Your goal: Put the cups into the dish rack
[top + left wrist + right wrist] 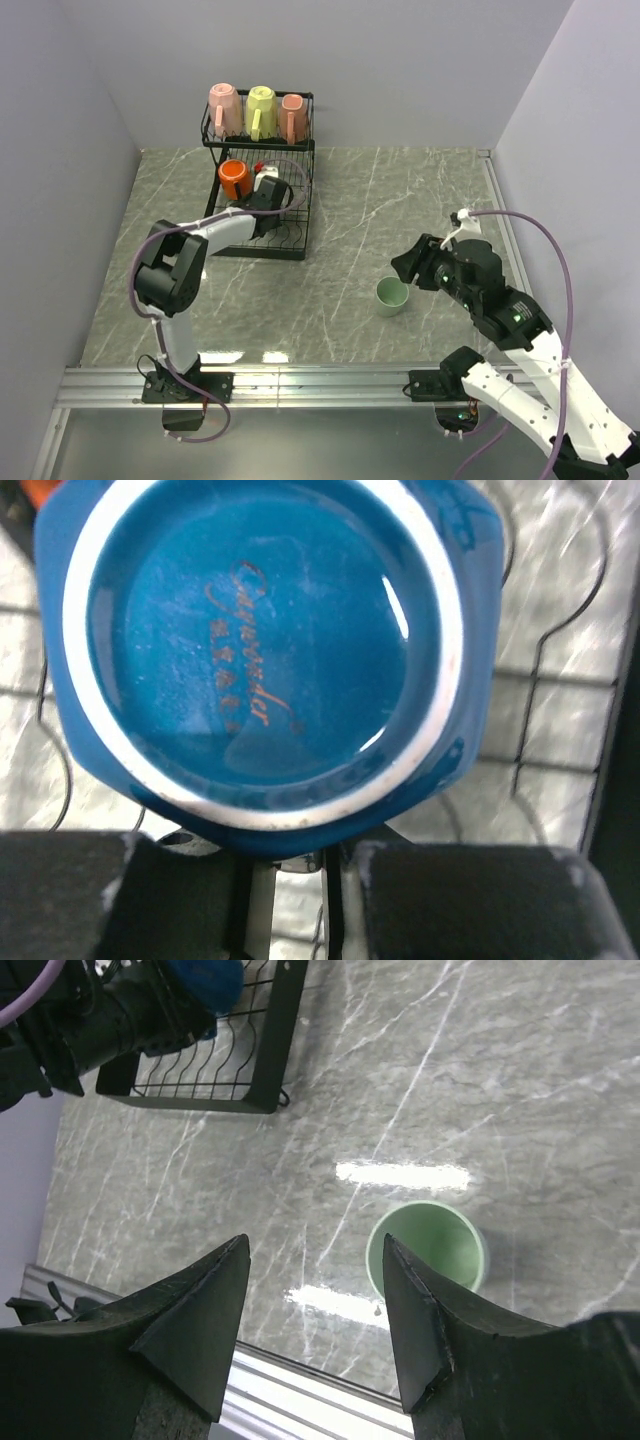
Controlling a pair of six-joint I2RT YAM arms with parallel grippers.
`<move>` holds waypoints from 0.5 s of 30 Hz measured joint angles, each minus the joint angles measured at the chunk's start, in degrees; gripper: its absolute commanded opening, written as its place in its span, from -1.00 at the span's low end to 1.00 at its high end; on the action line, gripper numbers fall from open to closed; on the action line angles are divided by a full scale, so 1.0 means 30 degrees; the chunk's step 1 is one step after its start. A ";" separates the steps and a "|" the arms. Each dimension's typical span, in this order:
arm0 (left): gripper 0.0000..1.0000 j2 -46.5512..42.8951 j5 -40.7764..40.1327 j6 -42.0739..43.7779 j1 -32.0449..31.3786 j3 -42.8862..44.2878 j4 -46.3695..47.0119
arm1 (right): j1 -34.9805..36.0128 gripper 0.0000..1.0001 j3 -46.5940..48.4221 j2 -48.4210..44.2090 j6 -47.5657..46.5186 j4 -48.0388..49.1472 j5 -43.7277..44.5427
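The dish rack (272,255) stands at the far left. Its upper basket holds a pink cup (224,108), a pale yellow cup (261,110) and a second pink cup (293,117), all upside down. An orange cup (234,179) sits in the lower tray. My left gripper (268,195) reaches over that tray, shut on the blue cup (260,650), which hangs bottom-up above the rack wires (560,680). The pale green cup (392,296) stands upright on the table. My right gripper (410,265) hovers open well above it.
Grey walls close in the marble table on the left, back and right. A metal rail (320,385) runs along the near edge, where both arm bases are bolted. The left arm (170,275) stretches from its base toward the rack.
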 measured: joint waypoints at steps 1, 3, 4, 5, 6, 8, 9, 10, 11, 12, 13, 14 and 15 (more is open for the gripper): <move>-0.99 0.0248 -0.0029 0.0029 0.0007 0.0299 0.0153 | 0.0000 0.25 -0.0051 -0.0153 0.0022 -0.0153 0.0124; -0.99 0.0787 -0.0044 0.0087 0.0007 0.0998 0.0204 | -0.0007 0.25 -0.0175 -0.0437 0.0117 -0.0481 0.0313; -0.99 0.1100 -0.0044 0.0095 0.0007 0.1406 0.0182 | -0.0007 0.24 -0.0219 -0.0597 0.0146 -0.0641 0.0364; -0.99 0.1523 -0.0051 0.0073 0.0015 0.1974 0.0044 | -0.0007 0.24 -0.0226 -0.0699 0.0175 -0.0838 0.0408; -0.90 0.1931 -0.0044 0.0058 0.0022 0.2594 -0.0204 | -0.0007 0.23 -0.0226 -0.0729 0.0211 -0.0947 0.0459; -0.71 0.3002 0.0095 -0.0066 0.0182 0.4218 -0.0867 | -0.0007 0.24 -0.0226 -0.0699 0.0219 -0.1042 0.0525; -0.47 0.3453 0.0284 -0.0284 0.0284 0.4874 -0.1013 | -0.0007 0.23 -0.0226 -0.0648 0.0219 -0.1064 0.0576; -0.39 0.3687 0.0474 -0.0415 0.0393 0.5195 -0.1071 | 0.0000 0.23 -0.0226 -0.0590 0.0211 -0.1064 0.0590; -0.30 0.3745 0.0787 -0.0437 0.0495 0.5340 -0.1144 | -0.0007 0.23 -0.0226 -0.0503 0.0211 -0.1064 0.0590; -0.11 0.3745 0.1071 -0.0525 0.0605 0.5413 -0.1246 | -0.0007 0.22 -0.0226 -0.0379 0.0204 -0.1056 0.0590; -0.05 0.3745 0.1297 -0.0590 0.0736 0.5464 -0.1377 | -0.0007 0.22 -0.0226 -0.0233 0.0197 -0.1042 0.0583; 0.02 0.3745 0.1399 -0.0590 0.0852 0.5501 -0.1464 | -0.0007 0.22 -0.0226 -0.0095 0.0182 -0.1035 0.0583; 0.15 0.3745 0.1472 -0.0663 0.0962 0.5544 -0.1515 | -0.0007 0.22 -0.0226 0.0080 0.0146 -0.1020 0.0583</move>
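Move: The left hand holds the blue cup by its handle, low over the dish rack's lower tier. The free spot for the cup is about 9 cm ahead, 2 cm to the right and 2 cm above the fingers. The orange cup sits some 6 cm ahead and 7 cm left, the rack's right side rail 4 cm ahead and 8 cm right. The green cup is nearly straight below the right hand, about 20 cm down; the blue cup's spot lies roughly 30 cm ahead of that hand, 26 cm left and 17 cm below. Forward and nearly level, the left hand slides the upturned blue cup about 6 cm deeper into the lower tier, drifting some 2 cm right, alongside the orange cup. As it slows to a stop, the fingers open to about twice their gap around the handle, easing their pinch without backing off. The right hand sinks about 2 cm towards the green cup, fingers still open. ##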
